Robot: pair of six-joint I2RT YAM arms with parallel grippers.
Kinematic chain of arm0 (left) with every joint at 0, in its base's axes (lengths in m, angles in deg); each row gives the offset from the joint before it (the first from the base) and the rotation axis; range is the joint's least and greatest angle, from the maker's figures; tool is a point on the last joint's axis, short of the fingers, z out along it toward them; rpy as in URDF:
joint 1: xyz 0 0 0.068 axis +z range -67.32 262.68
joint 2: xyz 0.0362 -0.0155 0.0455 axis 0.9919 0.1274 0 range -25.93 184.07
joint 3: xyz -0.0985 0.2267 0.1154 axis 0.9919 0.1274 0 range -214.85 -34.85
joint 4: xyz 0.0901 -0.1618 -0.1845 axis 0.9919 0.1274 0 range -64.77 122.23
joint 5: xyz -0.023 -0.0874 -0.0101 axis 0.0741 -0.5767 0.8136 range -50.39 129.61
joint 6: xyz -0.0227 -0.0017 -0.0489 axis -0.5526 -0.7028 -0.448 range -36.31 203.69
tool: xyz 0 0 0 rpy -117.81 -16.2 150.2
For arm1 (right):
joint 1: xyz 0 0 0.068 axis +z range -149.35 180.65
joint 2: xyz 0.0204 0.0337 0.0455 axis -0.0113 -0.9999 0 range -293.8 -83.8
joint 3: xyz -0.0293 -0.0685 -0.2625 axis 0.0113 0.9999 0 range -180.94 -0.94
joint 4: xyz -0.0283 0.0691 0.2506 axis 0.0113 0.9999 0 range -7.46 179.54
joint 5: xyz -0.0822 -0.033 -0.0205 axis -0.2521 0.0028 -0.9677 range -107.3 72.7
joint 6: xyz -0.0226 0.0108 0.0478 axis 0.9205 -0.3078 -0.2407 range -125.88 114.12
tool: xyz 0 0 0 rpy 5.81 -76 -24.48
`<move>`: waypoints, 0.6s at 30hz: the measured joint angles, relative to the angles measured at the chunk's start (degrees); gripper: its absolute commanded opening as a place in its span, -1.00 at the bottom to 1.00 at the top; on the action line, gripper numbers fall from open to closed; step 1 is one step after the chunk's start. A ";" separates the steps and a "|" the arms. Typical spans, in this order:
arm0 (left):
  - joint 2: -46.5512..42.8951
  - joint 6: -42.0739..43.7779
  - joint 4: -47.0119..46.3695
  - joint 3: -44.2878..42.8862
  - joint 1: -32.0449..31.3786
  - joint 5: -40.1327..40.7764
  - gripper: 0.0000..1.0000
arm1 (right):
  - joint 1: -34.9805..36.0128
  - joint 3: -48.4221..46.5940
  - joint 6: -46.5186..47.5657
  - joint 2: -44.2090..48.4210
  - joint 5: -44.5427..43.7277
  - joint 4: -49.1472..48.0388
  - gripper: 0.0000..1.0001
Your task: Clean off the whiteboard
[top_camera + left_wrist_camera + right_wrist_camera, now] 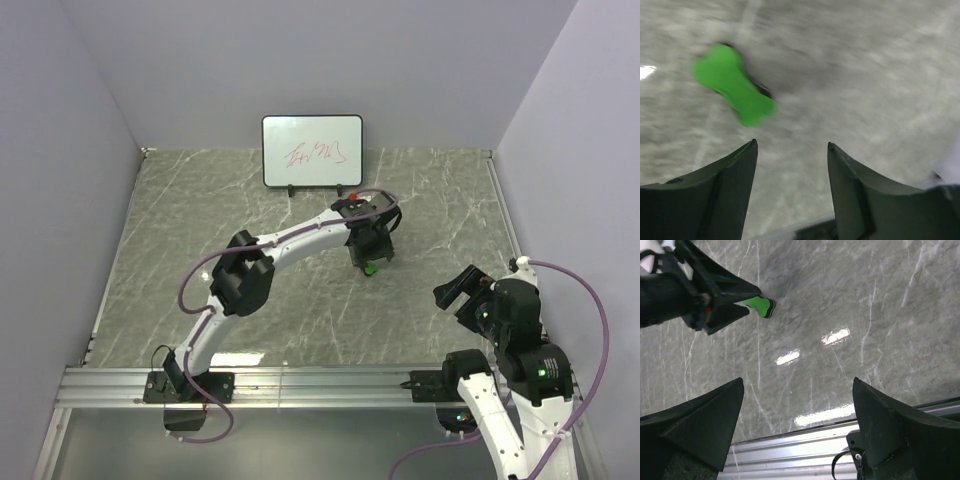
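Observation:
The whiteboard [312,150] stands upright at the back of the table, red scribbles on its white face. A small green bow-tie eraser [734,84] lies on the marble top, seen blurred in the left wrist view and also as a green eraser [371,267] from above. My left gripper [792,146] hovers right over it, jaws apart and empty, the eraser beyond the left fingertip. In the right wrist view the eraser [760,305] peeks out under the left arm's fingers. My right gripper [798,382] is open and empty near the front rail.
Grey marble table top [200,240] enclosed by pale walls at the back and sides. An aluminium rail [320,385] runs along the front edge with both arm bases on it. Purple cables loop off each arm.

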 measured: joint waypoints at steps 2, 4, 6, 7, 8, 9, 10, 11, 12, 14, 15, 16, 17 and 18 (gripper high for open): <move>1.60 -0.13 2.43 -0.39 0.37 2.25 0.20 | 0.00 0.00 0.00 0.00 0.00 0.09 0.91; 2.12 -0.20 4.63 -0.39 0.96 3.93 0.18 | 0.00 0.00 0.00 0.00 -0.02 0.22 0.91; 2.14 -1.42 5.97 -0.42 1.60 5.46 0.18 | 0.00 0.00 -0.02 0.02 -0.02 0.35 0.91; 2.14 -1.64 6.36 -0.55 1.88 6.08 0.18 | 0.00 0.00 0.00 0.02 -0.02 0.33 0.91; 2.27 -1.79 6.84 -0.76 2.19 6.54 0.18 | 0.00 0.00 0.00 0.02 -0.02 0.33 0.91; 2.49 -1.79 7.19 -0.96 2.40 6.95 0.18 | 0.00 0.00 0.00 0.02 -0.02 0.35 0.91; 2.82 -1.79 7.34 -1.20 2.58 7.13 0.18 | 0.00 0.00 0.00 0.00 -0.02 0.35 0.91; 3.17 -1.77 7.34 -1.42 2.67 7.23 0.18 | 0.00 0.00 0.02 -0.02 -0.02 0.35 0.91; 3.54 -1.75 7.10 -1.60 2.69 7.26 0.18 | 0.00 0.00 0.04 -0.09 -0.02 0.35 0.91; 4.42 -1.60 6.97 -1.73 2.69 7.23 0.20 | 0.00 0.00 0.11 -0.31 -0.02 0.35 0.91; 4.87 -1.51 6.88 -1.73 2.69 7.17 0.21 | 0.00 0.00 0.17 -0.44 -0.02 0.33 0.91; 5.31 -1.36 6.64 -1.75 2.67 7.06 0.22 | 0.00 0.00 0.20 -0.55 0.00 0.33 0.91; 5.75 -1.20 6.38 -1.75 2.67 6.86 0.22 | 0.00 0.00 0.20 -0.57 -0.02 0.33 0.91; 6.10 -1.09 5.95 -1.75 2.69 6.71 0.22 | 0.00 0.00 0.20 -0.59 0.00 0.31 0.91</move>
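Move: Beneath the left hand and a little to its left lies the green eraser, about 3 cm left, 2 cm ahead and 8 cm lower. The whiteboard stands upright some 27 cm ahead of this hand and 18 cm to its left, its middle at roughly hand height. From the idle right hand the eraser is about 17 cm ahead, 17 cm to the left and 18 cm down. Sinking about 5 cm towards the eraser, the left hand slides a good 4 cm left and some 2 cm forward in the first half, then goes nearly straight down. The wrist turns roughly 15 degrees, bringing the fingers closer to vertical. They stay a bit over half open, coming down around the eraser, which sits nearer the right-hand finger; contact can't be made out. ##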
